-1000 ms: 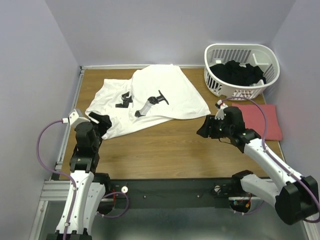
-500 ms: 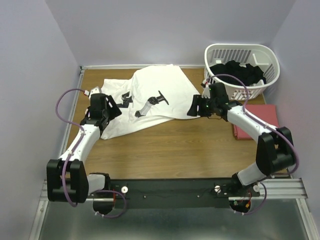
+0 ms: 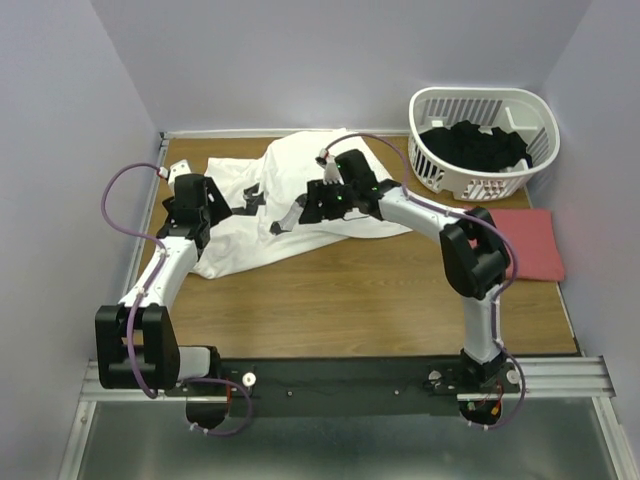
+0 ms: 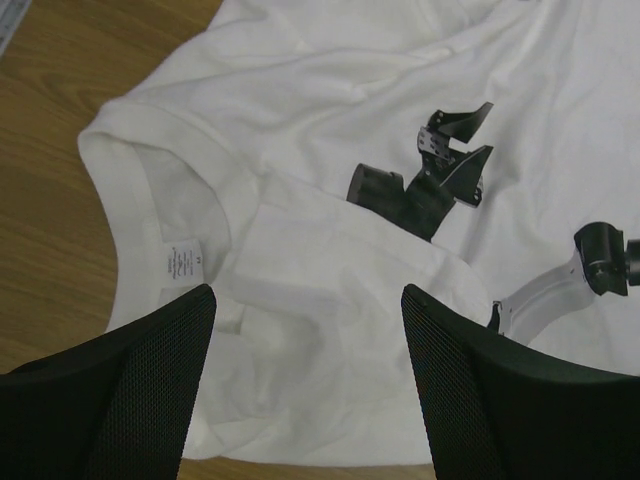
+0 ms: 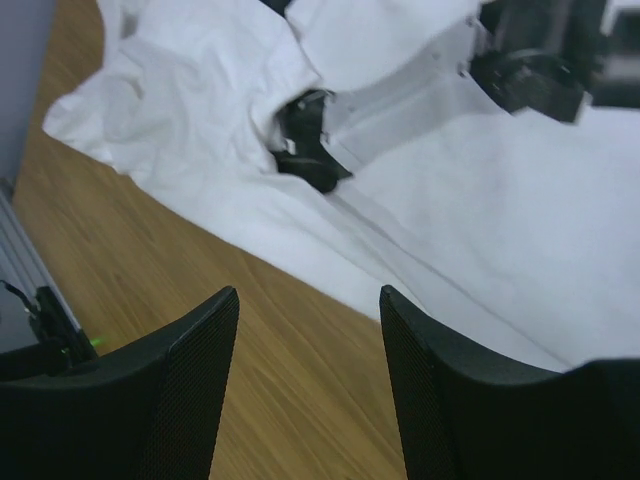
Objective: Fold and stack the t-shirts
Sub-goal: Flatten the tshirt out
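The large white t-shirt (image 3: 300, 175) lies crumpled at the back left of the table, with a black and white print (image 3: 297, 208) on it. Its collar and label show in the left wrist view (image 4: 178, 262). My left gripper (image 3: 207, 203) is open and empty, low over the shirt's left part (image 4: 330, 290). My right gripper (image 3: 315, 203) is open and empty over the shirt's front edge (image 5: 250, 215), above bare wood. The salmon-red t-shirt (image 3: 528, 243) lies folded flat at the right, away from both grippers.
A white slatted basket (image 3: 530, 105) holding dark clothes (image 3: 475, 145) stands at the back right, just behind the red shirt. Bare wood (image 3: 350, 290) fills the front of the table. Lilac walls close in the back and both sides.
Both arms have moved over the table. The right gripper swept left from beside the basket to the white shirt's middle. The left gripper moved forward over the shirt's left part.
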Action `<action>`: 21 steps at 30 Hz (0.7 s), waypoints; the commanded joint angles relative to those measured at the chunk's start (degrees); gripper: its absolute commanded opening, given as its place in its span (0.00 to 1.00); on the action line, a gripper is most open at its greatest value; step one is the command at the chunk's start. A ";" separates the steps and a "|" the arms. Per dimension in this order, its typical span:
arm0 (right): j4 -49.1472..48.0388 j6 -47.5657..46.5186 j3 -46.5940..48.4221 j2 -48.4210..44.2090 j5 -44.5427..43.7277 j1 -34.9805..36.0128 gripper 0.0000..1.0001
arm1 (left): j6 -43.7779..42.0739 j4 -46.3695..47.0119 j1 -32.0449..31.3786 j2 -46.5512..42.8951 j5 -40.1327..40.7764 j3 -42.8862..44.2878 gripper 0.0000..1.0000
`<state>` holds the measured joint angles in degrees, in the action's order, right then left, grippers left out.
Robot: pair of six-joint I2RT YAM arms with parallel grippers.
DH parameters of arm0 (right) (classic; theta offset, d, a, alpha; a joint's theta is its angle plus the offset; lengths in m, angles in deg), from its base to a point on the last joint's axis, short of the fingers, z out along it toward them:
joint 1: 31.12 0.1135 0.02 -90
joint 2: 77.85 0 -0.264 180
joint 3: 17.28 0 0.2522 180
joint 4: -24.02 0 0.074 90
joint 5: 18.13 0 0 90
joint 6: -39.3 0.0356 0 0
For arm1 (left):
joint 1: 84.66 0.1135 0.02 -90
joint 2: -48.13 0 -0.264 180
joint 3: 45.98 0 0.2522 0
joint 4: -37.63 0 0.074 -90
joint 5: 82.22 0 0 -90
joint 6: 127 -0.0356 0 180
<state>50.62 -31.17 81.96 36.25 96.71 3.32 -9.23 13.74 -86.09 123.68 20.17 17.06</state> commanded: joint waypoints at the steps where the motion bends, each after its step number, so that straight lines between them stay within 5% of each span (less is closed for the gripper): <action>1: -6.68 7.44 8.03 6.91 3.63 2.04 0.66 | -2.37 2.22 0.46 -1.90 4.32 -0.93 0.83; 10: -14.51 20.28 22.27 24.74 5.49 4.85 0.63 | -4.30 3.36 0.46 -3.65 6.25 -1.82 0.83; 21: -18.91 27.49 26.06 31.53 5.65 6.52 0.61 | -4.65 3.89 0.46 -5.68 5.46 -1.73 0.83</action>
<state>34.73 -6.60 105.04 65.17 101.13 8.63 -13.05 16.32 -85.78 119.20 24.14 14.89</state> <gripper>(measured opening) 0.613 0.828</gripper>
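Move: The folded-over flap of the white t-shirt, across the dark printed arm, lies about 13 cm to the right hand's left, 4 cm ahead and 8 cm below. The printed gripper is some 5 cm farther left of the flap and 4 cm farther out; the grey stretch of the printed arm is about 7 cm to the flap's right, level with it. From the left hand the flap is about 16 cm to the right, 4 cm ahead and 11 cm below. Towards the t-shirt's flap the open right hand sweeps about 13 cm left over the printed arm and 4 cm forward, level at first, then sinking some 6 cm to bring its fingertips close about the fold. On the way the wrist rolls roughly 20 degrees, left side lifting and front tipping down. The left hand, open and empty, edges up and left by about 2 cm each. ##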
